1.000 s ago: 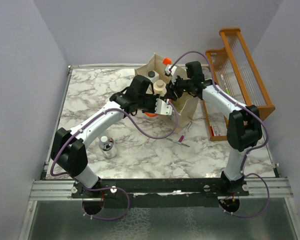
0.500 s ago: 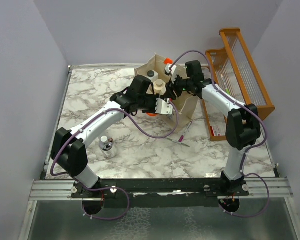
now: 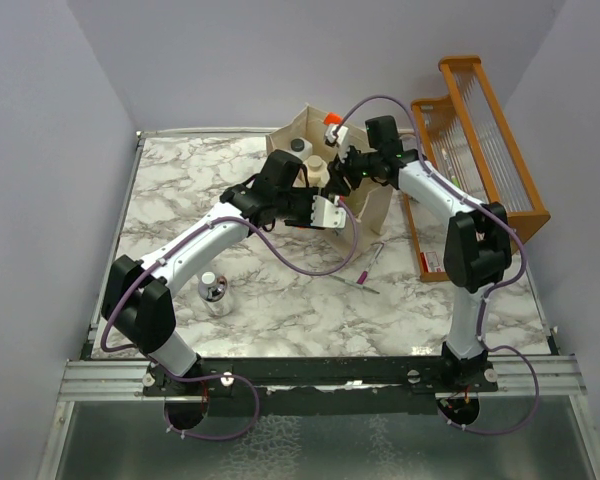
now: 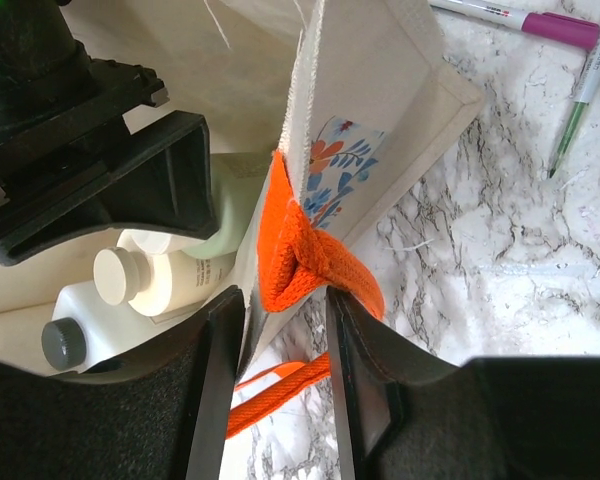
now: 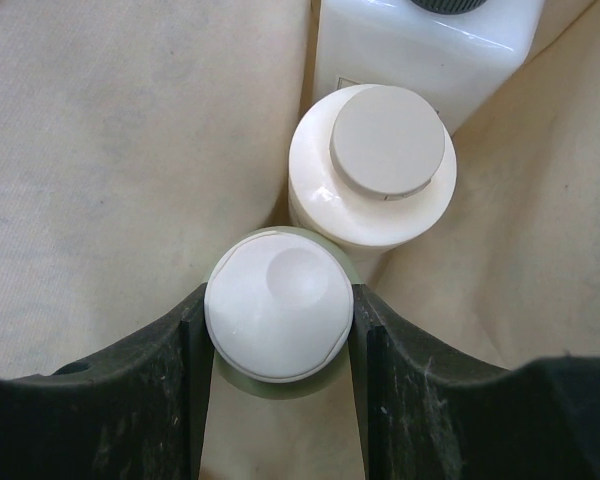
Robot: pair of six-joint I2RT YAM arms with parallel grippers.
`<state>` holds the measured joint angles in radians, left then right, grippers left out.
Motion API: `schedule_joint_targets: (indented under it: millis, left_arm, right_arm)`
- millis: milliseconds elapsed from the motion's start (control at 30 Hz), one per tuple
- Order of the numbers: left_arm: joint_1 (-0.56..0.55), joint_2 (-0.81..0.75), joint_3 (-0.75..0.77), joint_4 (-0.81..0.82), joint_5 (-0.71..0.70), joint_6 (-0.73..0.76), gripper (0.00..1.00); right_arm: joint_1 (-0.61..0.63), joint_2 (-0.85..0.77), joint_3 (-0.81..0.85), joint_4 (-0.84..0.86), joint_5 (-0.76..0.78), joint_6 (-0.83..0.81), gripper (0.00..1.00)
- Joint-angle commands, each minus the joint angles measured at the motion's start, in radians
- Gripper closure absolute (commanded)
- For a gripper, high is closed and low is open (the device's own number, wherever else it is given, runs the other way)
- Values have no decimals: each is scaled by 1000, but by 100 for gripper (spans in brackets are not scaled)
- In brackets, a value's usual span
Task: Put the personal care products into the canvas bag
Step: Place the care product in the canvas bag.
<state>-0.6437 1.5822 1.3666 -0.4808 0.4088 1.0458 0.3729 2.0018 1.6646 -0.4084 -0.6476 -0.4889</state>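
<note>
The canvas bag (image 3: 372,205) stands upright at the back centre with orange tabs. My right gripper (image 5: 279,305) is down inside it, shut on the cream cap of the olive-green bottle (image 5: 278,318). Beside that stand a beige bottle (image 5: 375,170) with a cream cap and a white bottle (image 5: 420,50) with a dark cap. My left gripper (image 4: 285,300) is open, one finger on each side of the bag's rim at an orange tab (image 4: 290,250). A short clear bottle with a chrome cap (image 3: 213,293) stands on the marble at the front left.
An orange slatted rack (image 3: 480,150) leans at the right edge. Two pens (image 3: 365,270) lie on the marble just in front of the bag. An orange handle strap (image 4: 280,385) trails on the table under my left fingers.
My left jaws have widened around the bag's rim. The right arm has carried the olive-green bottle back and to the left, down into the bag, which has shifted slightly with it.
</note>
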Motion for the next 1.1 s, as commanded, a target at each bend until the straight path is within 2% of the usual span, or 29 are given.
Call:
schedule_joint_targets:
  millis: [0,200,367,433,467,900,1067]
  left_arm:
    - [-4,-30,23,0,-24,-21,58]
    - [-4,-34,36,9,-49,-52,45]
    - [-4,-45,41,31,-90,-97,34]
    - [-4,-49,43,40,-111,-120,30]
    - [-4,-52,45,44,-122,-131,28]
    - [-4,-102,80,9,-135,-230,24]
    - [0,-139,71,-15,-164,-264,23]
  right_arm:
    - [7,14,45,-19,67,-84,80]
    - [8,3,44,-32,106,-93,64]
    - [8,10,94,-66,97,-85,55]
    - [7,10,109,-76,96,-82,42]
    - [7,9,115,-79,96,-82,39]
    - [8,-59,153,-116,93,-70,22]
    - [8,-111,157,-115,84,-51,19]
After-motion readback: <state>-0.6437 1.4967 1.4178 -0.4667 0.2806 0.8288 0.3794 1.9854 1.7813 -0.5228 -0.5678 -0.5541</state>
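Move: Inside the canvas bag, the right hand still has the green bottle by its white cap, the bottle's middle some 6 cm below. The cream bottle stands about 3 cm ahead and 5 cm left of this hand; the white square bottle roughly 7 cm ahead and 9 cm left, both middles also about 6 cm down. Right at the left hand's fingertips is the orange strap on the bag's near rim; the green bottle is about 8 cm ahead, 5 cm right and 10 cm below that hand. Opening around the white cap, the right fingers let go of the green bottle after a slight settling shift to the right, then back straight up about 3.5 cm. The left hand spreads its fingers from around the strap and rim and lifts clear of them by some 5 cm, easing a little to the left and turning roughly 15 degrees counter-clockwise. ##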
